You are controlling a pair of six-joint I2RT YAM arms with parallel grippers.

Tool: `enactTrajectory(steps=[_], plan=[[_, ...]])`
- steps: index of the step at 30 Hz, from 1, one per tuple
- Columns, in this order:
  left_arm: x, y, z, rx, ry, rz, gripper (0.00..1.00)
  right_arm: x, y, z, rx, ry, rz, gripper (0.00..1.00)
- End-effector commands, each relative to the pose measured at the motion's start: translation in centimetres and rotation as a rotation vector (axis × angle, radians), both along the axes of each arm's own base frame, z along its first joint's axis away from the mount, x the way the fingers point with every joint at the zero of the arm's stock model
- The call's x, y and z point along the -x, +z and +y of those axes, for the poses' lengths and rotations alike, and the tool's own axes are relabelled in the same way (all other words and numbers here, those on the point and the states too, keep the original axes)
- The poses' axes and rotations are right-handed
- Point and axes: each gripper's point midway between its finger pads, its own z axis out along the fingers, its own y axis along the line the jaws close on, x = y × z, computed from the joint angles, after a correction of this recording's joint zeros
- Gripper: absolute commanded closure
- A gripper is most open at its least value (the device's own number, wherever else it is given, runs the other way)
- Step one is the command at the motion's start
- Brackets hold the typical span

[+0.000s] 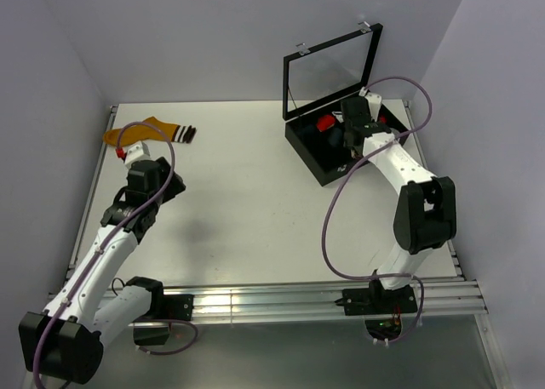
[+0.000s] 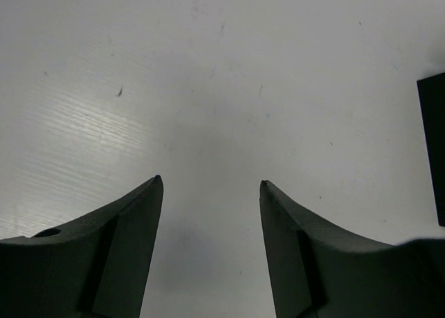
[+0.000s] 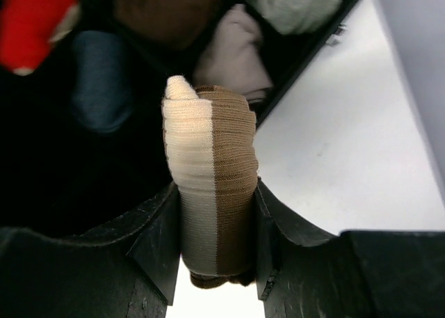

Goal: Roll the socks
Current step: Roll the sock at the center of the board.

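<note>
The brown sock point(image 3: 212, 179) with its cream stripe is rolled into a bundle, and my right gripper point(image 3: 214, 193) is shut on it over the near corner of the black box point(image 3: 316, 50). From above, the right gripper point(image 1: 349, 138) sits over that box and hides the bundle. The mustard-orange sock point(image 1: 152, 131) with the dark striped cuff lies flat at the table's back left. My left gripper point(image 1: 173, 185) hovers in front of that sock and apart from it. In its wrist view the left gripper point(image 2: 211, 186) stands open over bare table.
The black box point(image 1: 305, 155) stands at the back right with its glass lid point(image 1: 332, 70) raised. Inside lie sock bundles: red point(image 3: 31, 26), grey-blue point(image 3: 101, 78), brown point(image 3: 163, 12), pinkish point(image 3: 236, 53) and white point(image 3: 295, 5).
</note>
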Motion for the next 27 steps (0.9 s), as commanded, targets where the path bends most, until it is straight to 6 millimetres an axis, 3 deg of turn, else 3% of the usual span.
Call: enactTrajectory(steps=[1,5,6,7,9,10,11,13,15,17,19,23,27], plan=[[-1.0,1.5,-2.6,0.064,-0.095,-0.041,0.37,-0.5,4.5,3.2,-0.075,0.123,-0.154,1.00],[-1.4,1.2,-4.1,0.121,-0.136,0.008,0.37,1.1,5.8,8.2,-0.042,0.275,-0.201,1.00],[-1.5,1.0,-4.4,0.130,-0.144,0.019,0.37,1.6,5.4,9.1,-0.022,0.310,-0.189,1.00],[-1.5,0.5,-5.1,0.153,-0.169,0.044,0.37,2.5,5.3,11.6,-0.011,0.375,-0.185,1.00],[-1.4,0.1,-6.1,0.187,-0.202,0.069,0.38,3.4,4.8,12.9,0.042,0.401,-0.178,1.00],[-1.4,-0.4,-6.7,0.205,-0.213,0.090,0.39,4.2,4.4,14.9,0.047,0.454,-0.168,1.00],[-1.3,-0.7,-7.0,0.219,-0.222,0.106,0.39,4.5,4.3,15.6,0.060,0.467,-0.171,1.00],[-1.1,-1.6,-7.6,0.241,-0.235,0.143,0.39,5.6,3.2,17.8,0.095,0.537,-0.153,1.00],[-0.9,-2.3,-7.7,0.245,-0.236,0.173,0.39,6.2,2.3,18.8,0.152,0.565,-0.142,1.00],[-0.8,-2.9,-7.8,0.243,-0.236,0.201,0.39,7.1,0.7,21.1,0.181,0.631,-0.119,1.00],[-0.6,-3.3,-7.7,0.240,-0.236,0.219,0.39,7.9,-1.0,22.2,0.219,0.674,-0.089,1.00],[-0.2,-3.6,-7.8,0.249,-0.242,0.226,0.39,10.5,-3.8,26.6,0.218,0.802,-0.055,1.00],[0.5,-4.6,-8.8,0.306,-0.262,0.258,0.39,12.4,-7.2,29.2,0.211,0.877,0.006,1.00]])
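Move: The right hand already holds the rolled brown sock over the near side of the black box, whose middle is about 6 cm ahead, 1 left and 12 below. The board's centre lies some 31 cm to this hand's left, 15 back and 14 below; from the left hand it is about 19 right, 4 back and 16 down. The mustard sock lies some 19 cm ahead and 9 left of the left hand, 16 below. Right hand carries the sock some 27 cm left and back, then down towards the centre; left hand shifts right. ##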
